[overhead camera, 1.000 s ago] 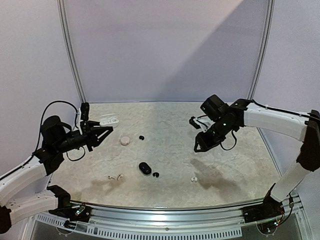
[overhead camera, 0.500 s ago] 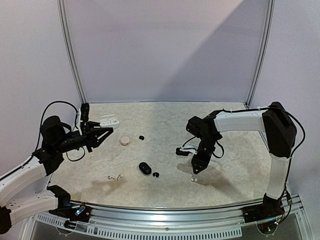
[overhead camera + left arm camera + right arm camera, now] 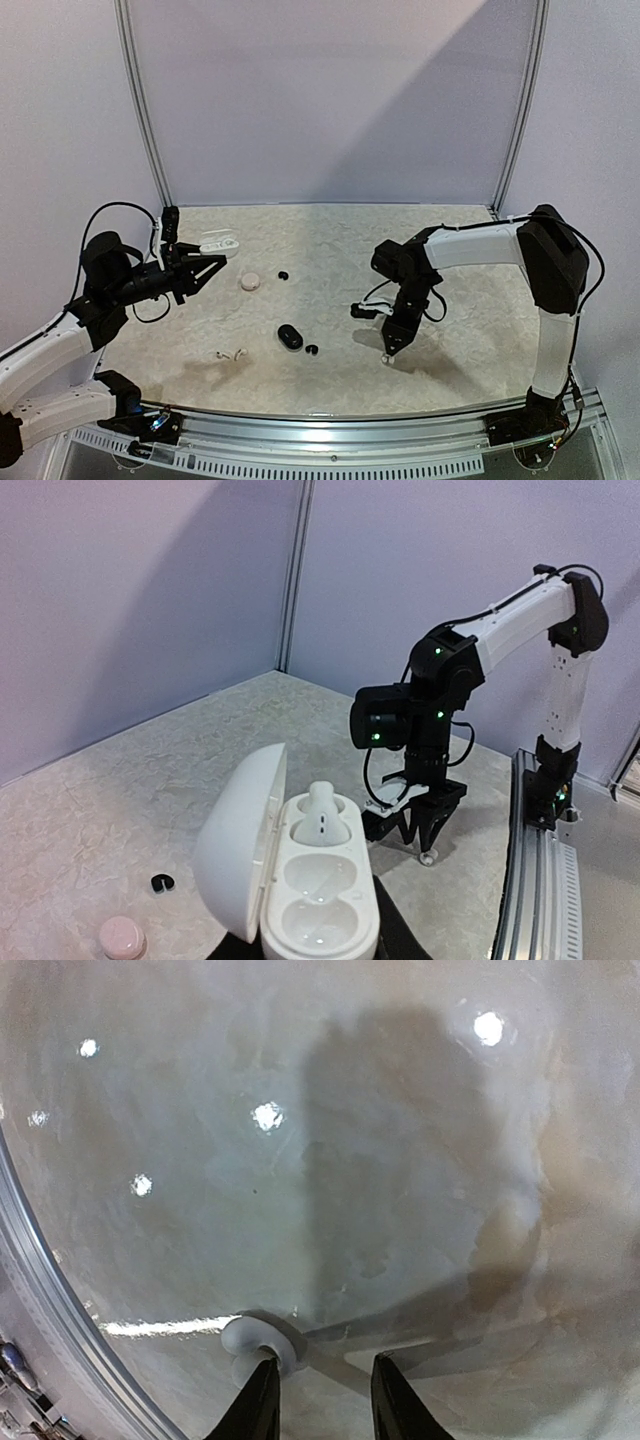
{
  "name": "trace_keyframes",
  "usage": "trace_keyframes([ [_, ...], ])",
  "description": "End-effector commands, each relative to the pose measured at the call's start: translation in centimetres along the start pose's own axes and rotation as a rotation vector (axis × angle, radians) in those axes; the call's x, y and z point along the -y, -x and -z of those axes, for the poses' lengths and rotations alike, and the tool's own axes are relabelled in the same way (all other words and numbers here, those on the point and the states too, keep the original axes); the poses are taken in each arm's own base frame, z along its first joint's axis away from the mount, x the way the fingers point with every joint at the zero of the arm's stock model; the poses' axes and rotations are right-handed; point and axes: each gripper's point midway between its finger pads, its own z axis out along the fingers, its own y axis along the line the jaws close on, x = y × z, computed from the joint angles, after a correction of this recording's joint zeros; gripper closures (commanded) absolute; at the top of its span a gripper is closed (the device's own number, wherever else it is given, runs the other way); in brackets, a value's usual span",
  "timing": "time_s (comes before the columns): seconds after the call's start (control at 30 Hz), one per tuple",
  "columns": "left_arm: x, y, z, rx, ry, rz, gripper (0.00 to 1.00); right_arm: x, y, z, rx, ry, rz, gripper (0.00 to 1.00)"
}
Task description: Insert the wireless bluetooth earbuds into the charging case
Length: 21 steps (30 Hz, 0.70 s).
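My left gripper (image 3: pixel 205 263) is shut on the white charging case (image 3: pixel 318 905), holding it above the table's left side with its lid (image 3: pixel 237 845) open. One white earbud (image 3: pixel 321 817) sits in the far socket; the near socket is bare. My right gripper (image 3: pixel 324 1362) points down at the table in the front middle-right, open, with only bare table in the gap. A white earbud (image 3: pixel 255 1338) lies just outside its left fingertip (image 3: pixel 262 1385), touching it. The left wrist view shows that earbud (image 3: pixel 428 857) under the right fingers.
On the table lie a pink case (image 3: pixel 249 283), a black earbud (image 3: pixel 283 275) beside it, a black case (image 3: pixel 290 337), another black earbud (image 3: pixel 312 350) and two white earbuds (image 3: pixel 231 354) at front left. The table's metal front rail (image 3: pixel 60 1330) runs close by.
The right arm has come down at the white earbud. Its jaws narrowed slightly. The left arm and case have not moved.
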Motion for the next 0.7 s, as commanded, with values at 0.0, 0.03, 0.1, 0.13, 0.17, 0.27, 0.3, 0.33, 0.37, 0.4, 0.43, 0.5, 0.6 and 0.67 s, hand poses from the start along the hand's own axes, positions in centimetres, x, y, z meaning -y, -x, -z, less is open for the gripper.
trace_keyframes([
  [0.0, 0.1, -0.8, -0.1, -0.018, 0.001, -0.005, 1.0, -1.3, -0.6, -1.2, -0.037, 0.039, 0.006, 0.67],
  [0.03, 0.1, -0.8, -0.1, -0.018, 0.001, -0.005, 1.0, -1.6, -0.6, -1.2, -0.038, 0.046, 0.006, 0.66],
  [0.1, 0.1, -0.9, -0.1, -0.02, 0.0, -0.004, 1.0, -2.0, -0.7, -1.3, -0.039, 0.058, 0.004, 0.66],
  [0.13, 0.1, -0.9, 0.0, -0.019, 0.001, -0.006, 1.0, -2.2, -0.7, -1.3, -0.038, 0.06, 0.002, 0.66],
  [0.17, 0.1, -0.9, -0.1, -0.02, 0.0, -0.005, 1.0, -2.3, -0.9, -1.3, -0.04, 0.061, 0.001, 0.66],
  [0.27, 0.0, -1.1, -0.1, -0.023, 0.004, -0.007, 1.0, -2.7, -1.0, -1.3, -0.035, 0.066, -0.003, 0.67],
  [0.3, 0.0, -1.1, -0.1, -0.023, 0.005, -0.007, 1.0, -2.9, -1.1, -1.3, -0.036, 0.067, -0.003, 0.68],
  [0.33, -0.1, -1.2, -0.1, -0.025, 0.006, -0.007, 1.0, -3.0, -1.1, -1.4, -0.037, 0.068, -0.003, 0.7],
  [0.37, 0.0, -1.2, -0.1, -0.024, 0.005, -0.009, 1.0, -3.1, -1.1, -1.4, -0.038, 0.07, -0.005, 0.72],
  [0.4, 0.0, -1.2, 0.0, -0.024, 0.004, -0.009, 1.0, -3.2, -1.1, -1.4, -0.038, 0.073, -0.005, 0.74],
  [0.43, 0.0, -1.2, 0.0, -0.024, 0.004, -0.007, 1.0, -3.2, -1.1, -1.5, -0.039, 0.077, -0.006, 0.77],
  [0.5, 0.0, -1.2, 0.0, -0.026, 0.005, -0.008, 1.0, -3.4, -1.1, -1.4, -0.036, 0.083, -0.008, 0.82],
  [0.6, 0.0, -1.2, 0.0, -0.028, 0.003, -0.01, 1.0, -3.7, -1.0, -1.3, -0.034, 0.094, -0.008, 0.89],
  [0.67, 0.1, -1.1, 0.0, -0.026, 0.0, -0.011, 1.0, -3.8, -1.0, -1.1, -0.034, 0.096, -0.009, 0.92],
])
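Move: The white earbud lies on the table beside the right hand's fingertips, about 2 cm back towards the base, 1 cm to the left and 1 cm below the hand point. The small black earbuds lie about 15 cm to this hand's left and level with it, the black case some 19 cm left and 4 cm ahead. From the left hand, which still holds up the open white case, the white earbud is roughly 29 cm to the right, 4 cm back and 26 cm down. Low over the table and at an unchanged height, the right hand slides back towards its base about 3.5 cm and drifts roughly 1 cm left, its parted fingers pointing down to bring the white earbud between them as the wrist tips about 5 degrees. Over the second half of that travel the fingers close from about a third open to nearly shut and pinch the white earbud, while the left hand stays still and keeps its hold on the open white case. ##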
